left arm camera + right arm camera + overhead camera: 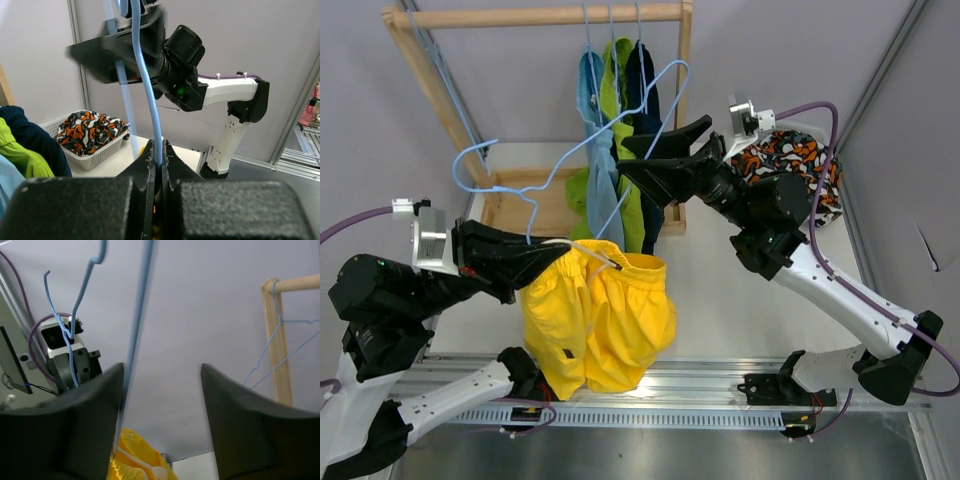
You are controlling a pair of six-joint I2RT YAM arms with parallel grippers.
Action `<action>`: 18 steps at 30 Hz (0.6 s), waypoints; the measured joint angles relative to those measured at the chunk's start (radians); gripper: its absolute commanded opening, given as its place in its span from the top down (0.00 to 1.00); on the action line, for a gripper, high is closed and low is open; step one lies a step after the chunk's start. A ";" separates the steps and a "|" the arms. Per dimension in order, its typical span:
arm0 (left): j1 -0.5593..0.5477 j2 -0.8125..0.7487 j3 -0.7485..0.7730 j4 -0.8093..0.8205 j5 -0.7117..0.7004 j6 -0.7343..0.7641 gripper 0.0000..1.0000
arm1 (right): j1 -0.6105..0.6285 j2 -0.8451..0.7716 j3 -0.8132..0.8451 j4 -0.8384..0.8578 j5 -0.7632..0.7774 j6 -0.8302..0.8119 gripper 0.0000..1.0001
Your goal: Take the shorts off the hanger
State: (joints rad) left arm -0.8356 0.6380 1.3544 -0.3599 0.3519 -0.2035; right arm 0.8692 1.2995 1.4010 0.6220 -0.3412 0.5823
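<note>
My left gripper [563,256] is shut on the lower wire of a light blue hanger [650,105] that carries the bright yellow shorts [600,320], which droop over the front rail. In the left wrist view the wire [150,100] runs up from between my closed fingers [159,150]. My right gripper [642,158] is open around the hanger's upper wire. In the right wrist view the wire [137,330] lies against the left finger inside the gap [162,390], above the yellow shorts [132,460]. Light blue [593,100], lime green [616,90] and navy shorts [642,90] hang on the rack.
The wooden rack [540,15] stands at the back, its base frame [510,205] on the table. A white basket [95,155] at the right holds the orange-black-white patterned shorts [785,160]. A metal rail [720,385] runs along the near edge.
</note>
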 measured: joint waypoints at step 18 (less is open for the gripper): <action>0.000 -0.054 -0.062 0.082 -0.060 -0.025 0.10 | -0.006 -0.005 -0.066 0.056 0.003 0.045 1.00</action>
State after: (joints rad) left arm -0.8356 0.5838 1.2922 -0.2775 0.2920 -0.2283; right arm 0.8631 1.2942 1.3354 0.6777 -0.3386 0.6277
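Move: The side wire of the hanger already runs between the right hand's open fingers, about 2 cm back of their middle. The yellow shorts hang from there about 12 cm back, 5 cm left and 27 cm down; the navy shorts on the rack are some 25 cm ahead, straight in line and 20 cm lower. The left fingers still pinch the hanger's near end, with the yellow shorts about 3 cm back, 6 cm right and 15 cm below them; the wire at the right hand is 7 cm ahead, 11 right and 11 up. Pinching the hanger's side wire, the right fingers finish closing while the hand edges about 1 cm back and up, then it eases down some 2.5 cm and a little forward, keeping its grip. Once that hold is made, the left hand springs wide open, letting go of the hanger's near end and the yellow shorts, and drifts about 1 cm left. ##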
